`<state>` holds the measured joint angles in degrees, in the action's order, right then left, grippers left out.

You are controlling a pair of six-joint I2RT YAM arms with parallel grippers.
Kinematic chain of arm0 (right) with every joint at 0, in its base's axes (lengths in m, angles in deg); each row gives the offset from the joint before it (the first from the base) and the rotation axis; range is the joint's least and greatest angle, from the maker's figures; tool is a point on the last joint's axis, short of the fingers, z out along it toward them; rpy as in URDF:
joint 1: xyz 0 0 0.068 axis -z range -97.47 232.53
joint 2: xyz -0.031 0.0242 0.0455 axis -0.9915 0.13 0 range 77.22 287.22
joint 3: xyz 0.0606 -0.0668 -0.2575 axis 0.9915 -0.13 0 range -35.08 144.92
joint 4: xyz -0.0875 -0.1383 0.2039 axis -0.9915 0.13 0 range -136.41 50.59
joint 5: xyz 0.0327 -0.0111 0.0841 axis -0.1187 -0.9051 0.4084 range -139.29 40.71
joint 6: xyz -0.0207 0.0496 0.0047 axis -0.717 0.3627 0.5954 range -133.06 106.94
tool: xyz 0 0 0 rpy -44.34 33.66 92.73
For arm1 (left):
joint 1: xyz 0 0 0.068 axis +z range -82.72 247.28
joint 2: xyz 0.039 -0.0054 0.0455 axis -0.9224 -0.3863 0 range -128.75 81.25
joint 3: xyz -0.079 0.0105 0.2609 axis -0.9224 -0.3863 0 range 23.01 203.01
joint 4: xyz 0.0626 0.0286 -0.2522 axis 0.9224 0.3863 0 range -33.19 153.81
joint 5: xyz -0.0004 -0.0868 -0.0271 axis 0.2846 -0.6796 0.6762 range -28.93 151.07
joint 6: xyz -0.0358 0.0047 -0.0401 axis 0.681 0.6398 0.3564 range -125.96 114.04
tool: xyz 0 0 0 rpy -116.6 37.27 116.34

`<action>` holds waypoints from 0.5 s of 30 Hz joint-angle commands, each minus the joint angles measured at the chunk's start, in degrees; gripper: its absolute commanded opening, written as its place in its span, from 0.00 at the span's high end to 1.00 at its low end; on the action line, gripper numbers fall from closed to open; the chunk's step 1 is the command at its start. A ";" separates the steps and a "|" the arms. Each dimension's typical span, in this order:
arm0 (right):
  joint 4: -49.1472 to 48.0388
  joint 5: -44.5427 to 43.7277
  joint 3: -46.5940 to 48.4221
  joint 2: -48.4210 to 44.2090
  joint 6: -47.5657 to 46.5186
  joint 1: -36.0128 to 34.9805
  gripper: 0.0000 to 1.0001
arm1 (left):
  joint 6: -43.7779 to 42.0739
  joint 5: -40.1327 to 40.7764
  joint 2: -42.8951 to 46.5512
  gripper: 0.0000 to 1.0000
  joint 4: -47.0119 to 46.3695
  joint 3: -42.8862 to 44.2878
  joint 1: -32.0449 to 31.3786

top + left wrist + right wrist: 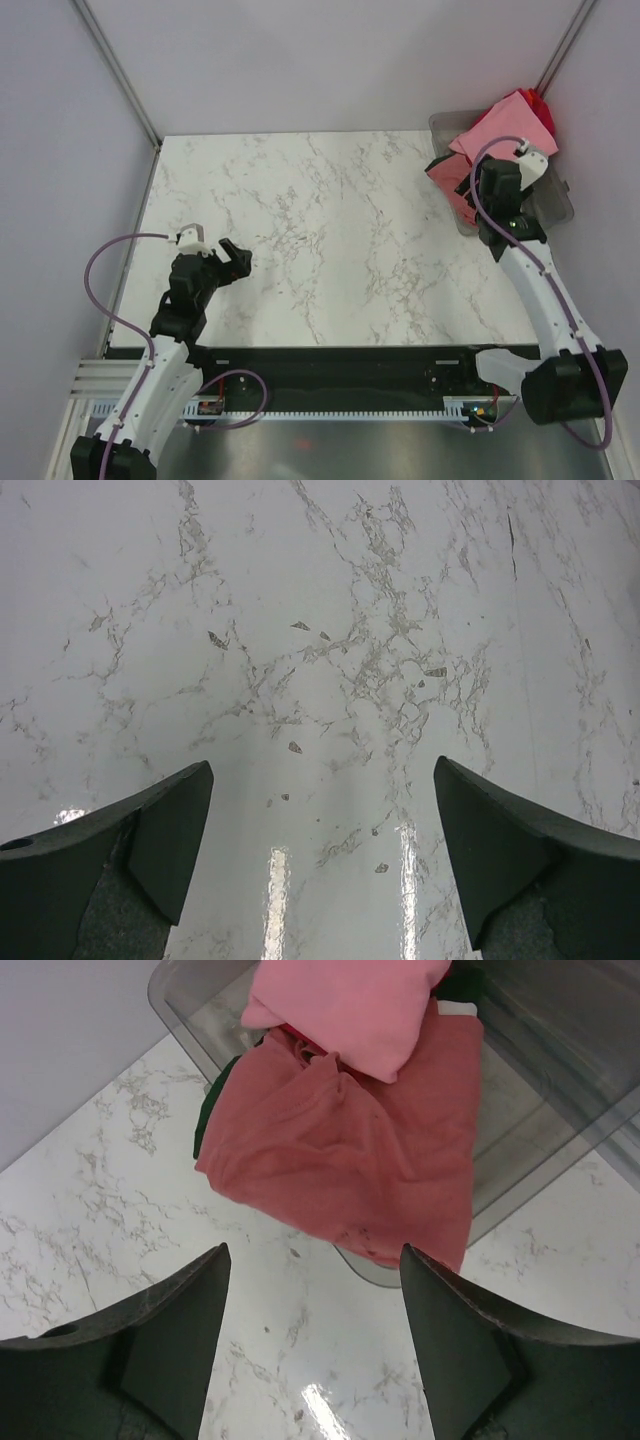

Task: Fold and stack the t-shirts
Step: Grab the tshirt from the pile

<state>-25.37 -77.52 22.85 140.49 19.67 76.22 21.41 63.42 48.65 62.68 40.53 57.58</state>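
Observation:
A dusty brick-red t-shirt [340, 1160] hangs over the near rim of the clear grey tub [545, 1110] and down toward the table. On top of it lies a light pink t-shirt [350, 1005]. A dark green t-shirt [207, 1120] and a bit of white cloth [455, 1008] peek out beside them. From above, a bright red t-shirt [540, 105] shows behind the pink t-shirt [500, 125]. My right gripper [313, 1255] is open just short of the brick-red hem, with only marble between its fingers. My left gripper [237, 258] stands open over bare marble, far from the shirts.
The tub [562, 205] sits at the table's far right corner, close to the right wall. White marble tabletop [320, 230] spreads between the arms. A grey wall rises along the back and both sides.

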 commanded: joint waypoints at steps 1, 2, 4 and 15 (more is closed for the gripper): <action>6.03 7.83 8.14 9.91 -0.39 3.22 0.23 | -0.22 0.29 -0.27 0.00 -1.82 1.47 0.20; 6.12 9.23 11.47 11.86 -0.39 3.32 0.24 | -0.22 0.11 -0.27 0.00 -1.91 1.47 0.20; 6.12 9.77 14.30 17.12 -0.04 3.40 0.26 | -0.22 0.11 -0.53 0.00 -2.35 1.38 0.20; 1.64 7.76 24.42 36.39 3.04 3.41 0.27 | -0.39 -0.50 -1.59 0.01 -2.88 1.47 0.20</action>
<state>-22.73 -68.03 44.57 174.21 20.87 79.63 21.41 63.49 46.90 62.35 40.53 57.58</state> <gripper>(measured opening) 0.741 0.990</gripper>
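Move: The salmon t-shirt, hanging over the near rim of the grey crate, has its middle about 13 cm ahead of the right gripper, 6 cm to its right and some 17 cm below. The pink t-shirt on the pile is roughly 25 cm ahead and 13 cm right; the crate's middle is about 20 cm ahead and 14 cm right. From the left gripper the salmon t-shirt lies some 22 cm ahead and 53 cm to the right. Reach the right gripper forward about 11 cm and bring it down some 8 cm, level at first and then sinking steadily, towards the near-left part of the salmon t-shirt. Tip the fingers about 15 degrees further down as you go, and keep them open, without closing on the cloth. ##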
